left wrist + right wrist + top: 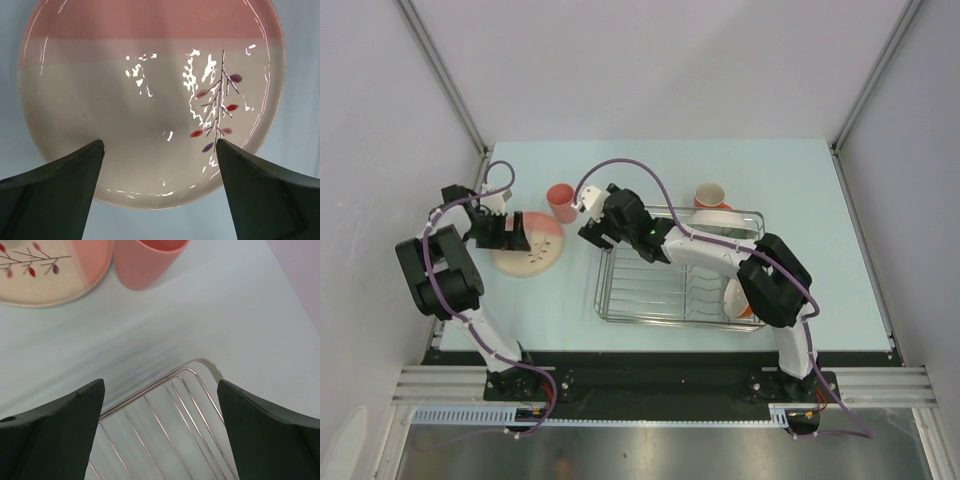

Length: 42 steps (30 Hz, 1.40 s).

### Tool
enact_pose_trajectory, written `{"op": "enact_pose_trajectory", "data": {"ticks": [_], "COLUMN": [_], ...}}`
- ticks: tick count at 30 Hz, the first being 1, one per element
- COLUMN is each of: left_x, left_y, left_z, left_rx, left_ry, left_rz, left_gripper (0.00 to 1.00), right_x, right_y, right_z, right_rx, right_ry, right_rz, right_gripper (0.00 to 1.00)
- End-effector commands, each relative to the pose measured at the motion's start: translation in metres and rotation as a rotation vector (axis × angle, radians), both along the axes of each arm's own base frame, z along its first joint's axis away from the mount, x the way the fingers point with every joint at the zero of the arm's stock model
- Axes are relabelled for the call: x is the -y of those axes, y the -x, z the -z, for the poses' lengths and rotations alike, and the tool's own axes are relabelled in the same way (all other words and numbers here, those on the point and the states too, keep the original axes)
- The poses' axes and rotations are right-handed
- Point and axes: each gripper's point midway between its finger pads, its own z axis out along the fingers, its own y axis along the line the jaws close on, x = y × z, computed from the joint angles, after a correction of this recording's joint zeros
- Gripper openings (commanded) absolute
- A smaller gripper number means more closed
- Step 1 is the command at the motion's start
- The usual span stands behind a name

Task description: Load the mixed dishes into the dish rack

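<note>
The large pink-and-cream leaf-patterned plate (535, 255) (150, 95) lies flat on the table at the left. My left gripper (515, 235) (160, 150) hovers open just over its left half, holding nothing. The pink tumbler (561, 202) (145, 260) stands upright just beyond the plate. The wire dish rack (660, 290) (200, 390) sits mid-table. My right gripper (592, 232) (160, 390) is open and empty above the rack's far-left corner. An orange mug (710, 195) stands behind the rack. A white plate (732, 295) and an orange bowl (748, 313) show in the rack, partly hidden under my right arm.
Grey walls close in the pale blue table (800, 180) on three sides. The right arm stretches diagonally across the rack. The leaf plate's edge (45, 280) shows at the top left of the right wrist view, next to the tumbler.
</note>
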Motion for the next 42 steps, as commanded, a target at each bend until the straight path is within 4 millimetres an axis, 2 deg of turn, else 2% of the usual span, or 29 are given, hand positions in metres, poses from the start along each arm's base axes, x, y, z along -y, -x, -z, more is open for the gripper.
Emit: {"op": "enact_pose_trajectory", "data": {"ticks": [1, 5, 8, 10, 11, 12, 14, 15, 16, 17, 18, 19, 20, 21, 22, 26, 29, 30, 36, 42], "left_x": [0.007, 0.017, 0.024, 0.027, 0.030, 0.031, 0.033, 0.035, 0.034, 0.033, 0.031, 0.026, 0.021, 0.016, 0.012, -0.014, -0.033, -0.035, -0.041, -0.051], "left_y": [-0.015, -0.015, -0.012, -0.008, -0.007, -0.006, -0.007, -0.008, -0.011, -0.012, -0.014, -0.018, -0.019, -0.020, -0.019, -0.025, -0.030, -0.031, -0.044, -0.060], "left_z": [-0.003, 0.000, 0.004, 0.004, 0.002, -0.001, -0.017, -0.025, -0.042, -0.050, -0.058, -0.072, -0.077, -0.081, -0.084, -0.082, -0.075, -0.068, -0.037, -0.020], "left_rx": [0.025, 0.020, 0.008, 0.003, 0.002, 0.002, 0.025, 0.041, 0.077, 0.099, 0.121, 0.167, 0.188, 0.202, 0.211, 0.251, 0.258, 0.243, 0.189, 0.169], "left_ry": [-0.007, 0.012, 0.028, 0.033, 0.039, 0.047, 0.054, 0.057, 0.045, 0.037, 0.026, -0.009, -0.027, -0.045, -0.073, -0.132, -0.142, -0.135, -0.104, -0.090], "left_rz": [0.017, 0.041, 0.053, 0.059, 0.066, 0.067, 0.069, 0.074, 0.074, 0.069, 0.059, 0.046, 0.032, 0.013, -0.005, -0.116, -0.197, -0.206, -0.210, -0.229], "left_gripper": [1.00, 1.00, 1.00, 1.00, 1.00, 1.00, 1.00, 1.00, 1.00, 1.00, 1.00, 1.00, 1.00, 1.00, 1.00, 1.00, 1.00, 1.00, 0.99, 1.00], "right_x": [0.083, 0.090, 0.077, 0.057, 0.047, 0.033, 0.007, -0.005, -0.024, -0.036, -0.046, -0.061, -0.066, -0.070, -0.078, -0.083, -0.084, -0.084, -0.088, -0.093], "right_y": [-0.005, -0.006, -0.006, -0.004, -0.002, -0.004, 0.004, 0.004, 0.005, 0.006, 0.008, 0.008, 0.009, 0.007, 0.013, 0.021, 0.028, 0.029, 0.033, 0.028], "right_z": [0.051, 0.042, 0.024, 0.006, 0.003, -0.015, -0.028, -0.023, -0.045, -0.049, -0.033, -0.051, -0.051, -0.040, -0.042, -0.017, -0.003, 0.000, 0.006, 0.014], "right_rx": [-0.109, -0.102, -0.061, -0.055, -0.063, -0.048, -0.040, -0.053, -0.051, -0.062, -0.100, -0.112, -0.128, -0.148, -0.173, -0.252, -0.295, -0.303, -0.351, -0.405], "right_ry": [0.262, 0.253, 0.211, 0.156, 0.144, 0.105, 0.064, 0.059, -0.004, -0.025, -0.007, -0.075, -0.093, -0.093, -0.117, -0.125, -0.125, -0.128, -0.174, -0.211], "right_rz": [0.142, 0.164, 0.140, 0.110, 0.091, 0.072, 0.013, -0.009, -0.050, -0.069, -0.088, -0.110, -0.119, -0.114, -0.154, -0.165, -0.169, -0.171, -0.180, -0.186], "right_gripper": [1.00, 1.00, 1.00, 1.00, 1.00, 1.00, 1.00, 1.00, 1.00, 1.00, 1.00, 1.00, 1.00, 1.00, 1.00, 1.00, 1.00, 1.00, 1.00, 1.00]}}
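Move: The flat pink-and-cream plate lies almost under the left gripper: its middle is about 2 cm right, 1 cm ahead and 3 cm below. The pink cup is roughly 13 cm right and 10 cm ahead. From the right gripper, the plate's middle is some 20 cm left, 2 cm ahead and 11 cm below; the cup is about 9 cm left and 11 cm ahead, and the dish rack's middle some 24 cm right and 4 cm back. Keep pushing the rack's left end rightward about 4 cm with the open right gripper, then lift off and swing some 12 cm left towards the plate, sinking and drawing back a little as the fingers tip down about 20 degrees. Slide the open left gripper 2–3 cm right, low over the plate, then hop it up about 8 cm, left and slightly forward, and down again by the plate's left rim. ##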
